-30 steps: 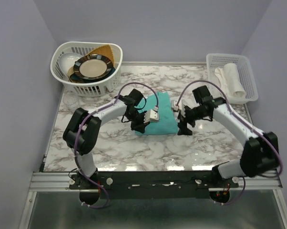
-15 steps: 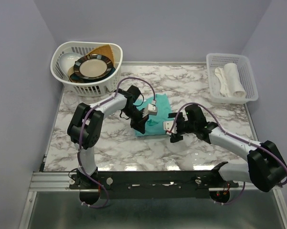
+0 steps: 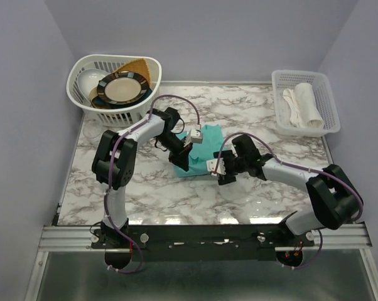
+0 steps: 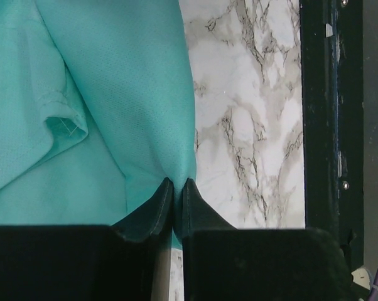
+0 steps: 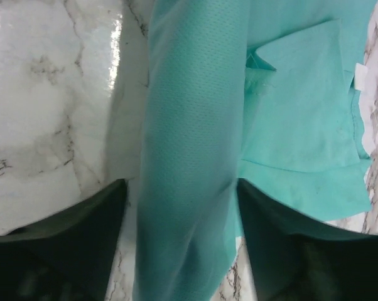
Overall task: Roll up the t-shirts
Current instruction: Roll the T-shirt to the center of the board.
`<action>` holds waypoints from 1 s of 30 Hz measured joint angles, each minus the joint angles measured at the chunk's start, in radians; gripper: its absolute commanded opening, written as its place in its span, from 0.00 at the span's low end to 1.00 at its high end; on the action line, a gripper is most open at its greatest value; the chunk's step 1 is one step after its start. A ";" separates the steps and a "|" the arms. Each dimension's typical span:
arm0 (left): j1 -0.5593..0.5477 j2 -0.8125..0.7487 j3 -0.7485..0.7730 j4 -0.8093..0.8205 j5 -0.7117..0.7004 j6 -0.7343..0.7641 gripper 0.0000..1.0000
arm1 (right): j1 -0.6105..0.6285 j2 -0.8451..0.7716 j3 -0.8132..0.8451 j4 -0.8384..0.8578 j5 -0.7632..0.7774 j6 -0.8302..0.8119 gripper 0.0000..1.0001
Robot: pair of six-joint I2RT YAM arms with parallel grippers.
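The teal t-shirt (image 3: 203, 145) lies folded on the marble table, its near edge turned up into a roll. My left gripper (image 3: 181, 160) is at the shirt's near-left corner. In the left wrist view it (image 4: 176, 188) is shut on a pinch of the shirt's edge (image 4: 113, 94). My right gripper (image 3: 221, 169) is at the near-right end. In the right wrist view it (image 5: 179, 185) is open, its jaws wide on either side of the rolled fabric (image 5: 192, 157). The flat part of the shirt (image 5: 302, 125) lies beyond.
A white basket (image 3: 82, 94) with dinner plates (image 3: 121, 89) stands at the back left. A white tray basket (image 3: 327, 94) with a rolled white cloth (image 3: 307, 103) stands at the back right. The black front rail (image 4: 330, 113) runs along the table's near edge.
My right arm swung in low from the shirt's right side to its near-right end and now straddles the roll. My left gripper rose slightly and turned. The shirt looks narrower.
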 measured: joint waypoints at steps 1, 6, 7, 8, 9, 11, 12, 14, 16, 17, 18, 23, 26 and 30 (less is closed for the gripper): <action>0.003 0.001 0.003 -0.007 0.001 0.006 0.30 | 0.000 0.010 0.008 0.000 0.002 0.004 0.40; 0.016 0.000 -0.001 -0.019 0.002 0.023 0.61 | 0.000 0.064 0.078 -0.022 0.030 0.023 0.13; 0.018 -0.004 -0.012 -0.008 0.002 0.016 0.98 | 0.000 0.074 0.094 -0.028 0.034 0.027 0.09; 0.020 -0.021 -0.037 0.026 -0.007 -0.005 0.99 | 0.000 0.089 0.120 -0.045 0.038 0.029 0.08; 0.023 -0.040 -0.061 0.044 -0.019 -0.021 0.99 | 0.000 0.100 0.135 -0.055 0.040 0.032 0.07; 0.028 -0.120 -0.149 0.140 -0.072 -0.079 0.99 | 0.000 0.116 0.169 -0.095 0.039 0.039 0.06; 0.030 -0.178 -0.200 0.187 -0.094 -0.108 0.99 | 0.000 0.121 0.184 -0.111 0.039 0.040 0.06; 0.034 -0.320 -0.323 0.322 -0.153 -0.182 0.99 | 0.000 0.125 0.199 -0.134 0.037 0.050 0.07; 0.034 -0.453 -0.426 0.437 -0.195 -0.242 0.99 | 0.000 0.126 0.201 -0.148 0.038 0.055 0.07; 0.029 -0.501 -0.468 0.492 -0.218 -0.278 0.99 | 0.000 0.127 0.201 -0.155 0.038 0.060 0.07; 0.018 -0.549 -0.515 0.552 -0.239 -0.308 0.99 | 0.000 0.128 0.201 -0.161 0.038 0.065 0.07; -0.078 -0.655 -0.723 0.821 -0.355 -0.441 0.99 | 0.000 0.128 0.200 -0.172 0.039 0.091 0.08; -0.128 -0.646 -0.763 0.902 -0.415 -0.498 0.99 | 0.000 0.127 0.196 -0.171 0.040 0.113 0.08; -0.159 -0.618 -0.764 0.988 -0.479 -0.531 0.99 | 0.000 0.123 0.185 -0.168 0.040 0.137 0.09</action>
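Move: The right gripper stands open around the roll's right end, whose middle is about 1 cm ahead of and 1 cm below its hand point. From there the roll's middle lies some 7 cm left and level fore and aft, and the T-shirt's far edge about 17 cm ahead and 5 cm left. The left gripper still pinches the roll's left end; from it, the right end lies roughly 13 cm to the right and 4 cm lower. Shut the right gripper on the roll's right end while easing it forward nearly 3 cm, then keep the pinch and settle back a little over 1 cm. Meanwhile open the left fingers wide to let the left end go, draw them off about 4 cm left and 2 cm up, then bring them down and right again around that end, turning the wrist some 40 degrees until they point right and slightly forward. ##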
